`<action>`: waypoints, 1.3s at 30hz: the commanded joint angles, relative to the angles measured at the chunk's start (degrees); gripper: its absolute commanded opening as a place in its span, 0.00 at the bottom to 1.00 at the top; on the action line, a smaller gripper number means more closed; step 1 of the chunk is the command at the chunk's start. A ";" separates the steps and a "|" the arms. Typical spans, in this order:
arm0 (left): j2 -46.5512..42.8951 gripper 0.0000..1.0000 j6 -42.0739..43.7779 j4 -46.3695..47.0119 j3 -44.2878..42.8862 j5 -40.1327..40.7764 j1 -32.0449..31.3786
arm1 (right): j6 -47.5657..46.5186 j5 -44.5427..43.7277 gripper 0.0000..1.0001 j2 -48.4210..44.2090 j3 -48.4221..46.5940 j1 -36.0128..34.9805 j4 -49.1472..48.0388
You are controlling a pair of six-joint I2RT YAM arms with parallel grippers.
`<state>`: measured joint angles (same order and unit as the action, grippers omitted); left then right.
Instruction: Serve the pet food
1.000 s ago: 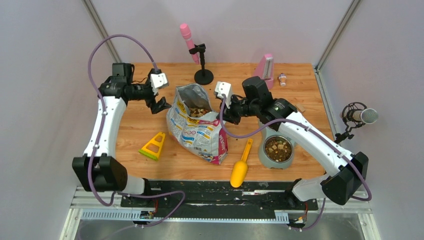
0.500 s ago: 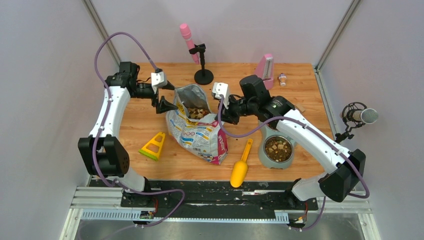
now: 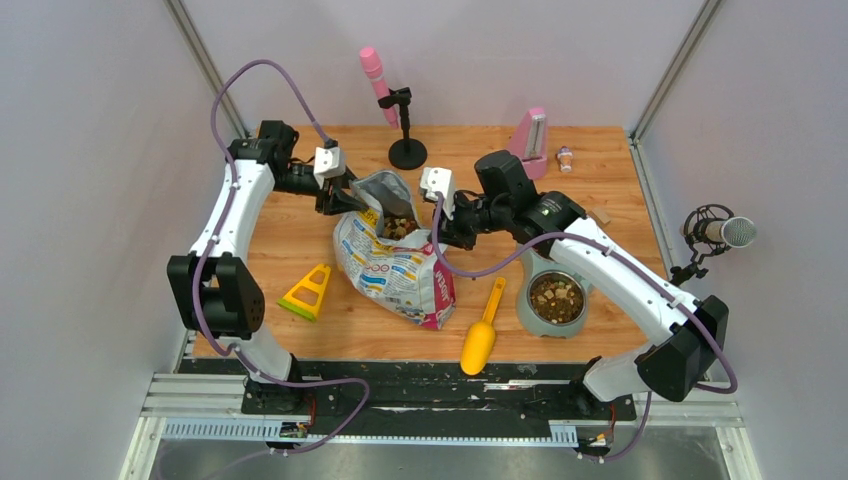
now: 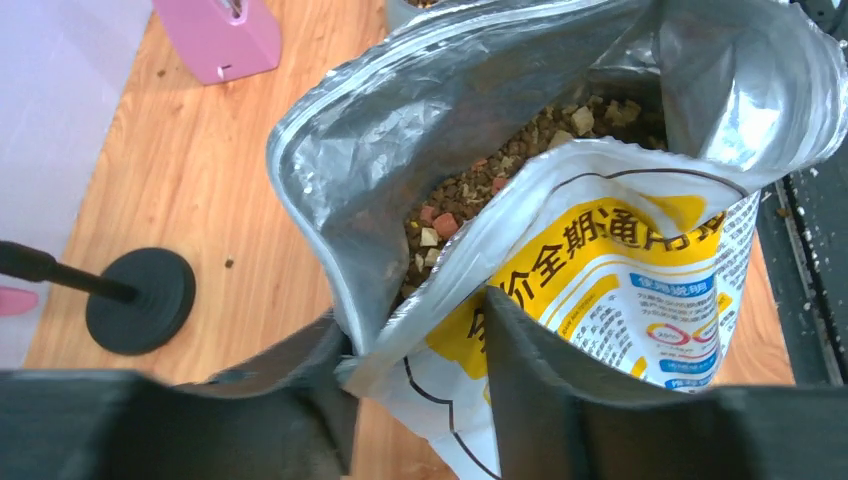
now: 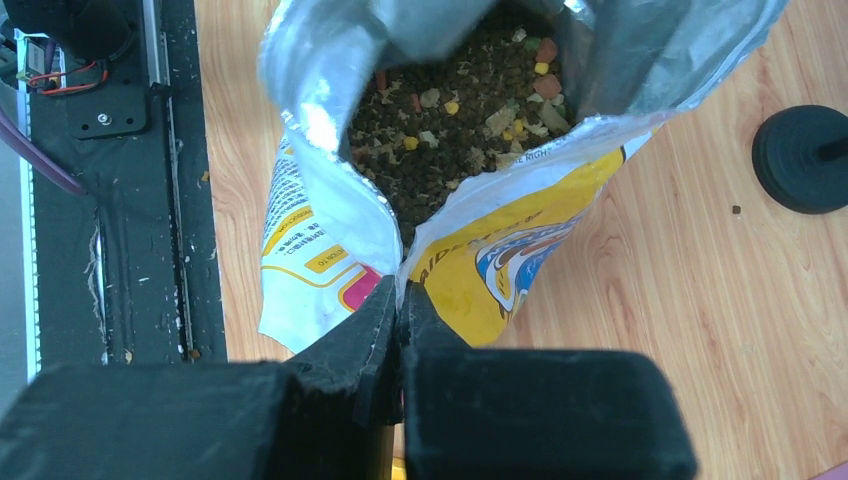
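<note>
The pet food (image 3: 398,226) shows as brown kibble inside the open printed bag (image 3: 400,272) at the table's middle. More kibble lies in the grey bowl (image 3: 528,316) to the right. My left gripper (image 3: 352,200) is open, its jaws either side of the bag's left rim. In the left wrist view the gripper (image 4: 415,315) straddles the bag's (image 4: 620,280) folded edge, with the kibble (image 4: 480,175) beyond. My right gripper (image 3: 440,232) is shut on the bag's right rim. In the right wrist view the gripper (image 5: 400,290) pinches the bag's (image 5: 500,250) seam below the kibble (image 5: 450,120).
A yellow scoop (image 3: 482,335) lies between bag and bowl near the front edge. A yellow wedge-shaped clip (image 3: 308,292) sits left of the bag. A pink microphone on a black stand (image 3: 406,152), a pink box (image 3: 530,135) and a small bottle (image 3: 566,157) stand at the back.
My left arm has swung right from the open table to the bag's left rim, and its jaws have narrowed round that edge. The right gripper kept its hold and stayed in place.
</note>
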<state>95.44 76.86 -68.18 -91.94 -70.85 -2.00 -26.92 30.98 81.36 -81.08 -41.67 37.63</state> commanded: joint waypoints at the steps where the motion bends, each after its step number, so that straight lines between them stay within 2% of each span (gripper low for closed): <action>1: -0.29 0.44 8.84 -7.40 -2.42 -2.10 -0.76 | -0.96 -0.64 0.00 -0.19 -2.43 -0.93 -3.20; 2: -1.05 0.35 8.86 -7.45 -2.26 -1.13 -0.71 | -1.01 -1.07 0.00 -0.22 -2.28 -0.88 -3.22; 3: -1.44 0.29 8.85 -7.55 -1.88 -0.69 -0.67 | -1.00 -1.40 0.00 -0.36 -2.00 -0.87 -3.30; 4: -2.35 0.16 8.57 -7.52 -1.68 0.32 -0.65 | -1.08 -1.80 0.00 -0.41 -1.71 -0.87 -3.30; 6: -3.96 0.01 6.86 -6.66 -0.91 2.28 -0.64 | -1.38 -3.61 0.00 -0.79 -0.90 -0.87 -3.58; 7: -4.70 0.00 4.23 -4.78 -0.13 2.95 -0.55 | -1.57 -5.02 0.00 -1.08 -0.71 -0.78 -3.61; 13: -13.96 0.00 -4.40 4.68 7.58 9.44 1.63 | -2.33 -8.01 0.00 -4.40 1.64 3.26 -4.87; 18: -22.30 0.00 -4.61 5.43 12.09 14.31 4.10 | -3.51 -6.24 0.00 -7.65 4.57 10.49 -7.56; 22: -26.97 0.00 -2.25 1.70 14.00 15.39 5.07 | -1.43 -1.92 0.00 -7.95 5.46 18.04 -10.79; 27: -31.66 0.00 4.56 -6.16 16.17 15.66 5.43 | 1.84 2.82 0.00 -7.39 7.62 24.28 -16.54; 29: -32.43 0.00 9.91 -11.64 16.17 15.47 5.43 | 3.22 4.19 0.00 -6.72 7.62 25.42 -17.66; 32: -32.77 0.00 22.76 -24.72 14.44 14.45 5.43 | 3.66 6.35 0.00 -5.72 7.31 25.75 -18.55; 37: -34.58 0.00 24.44 -25.95 14.73 12.83 5.47 | 1.64 9.91 0.00 -4.51 6.87 25.70 -17.95; 39: -35.40 0.00 18.47 -21.13 15.02 10.37 5.46 | -5.31 17.02 0.01 -4.21 6.68 25.52 -12.80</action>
<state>64.58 95.88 -83.11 -74.30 -58.83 0.95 -22.98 47.07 77.97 -72.01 -21.80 28.45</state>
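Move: The left hand's still-open fingers straddle the left corner of the food bag's rim. From that hand the bag's middle is some 14 cm back, 7 cm right and 12 cm below; the mic stand's foot lies about 11 cm ahead, 9 cm right; the yellow scraper roughly 20 cm back, 13 cm left. For the right hand, already pinching the opposite rim corner, the left corner is about 9 cm ahead and 12 cm left, and the yellow scoop 18 cm back, 10 cm right. Staying almost in place at first, the left fingers shut and pinch the rim corner, then the hand draws back about 13 cm and a little left at nearly level height, its fingertips dipping and its wrist rolling some 15 degrees. The right hand keeps its pinch and pulls the other corner about 7 cm right and 5 cm forward, away from the left hand, fingertips tilting up slightly. ##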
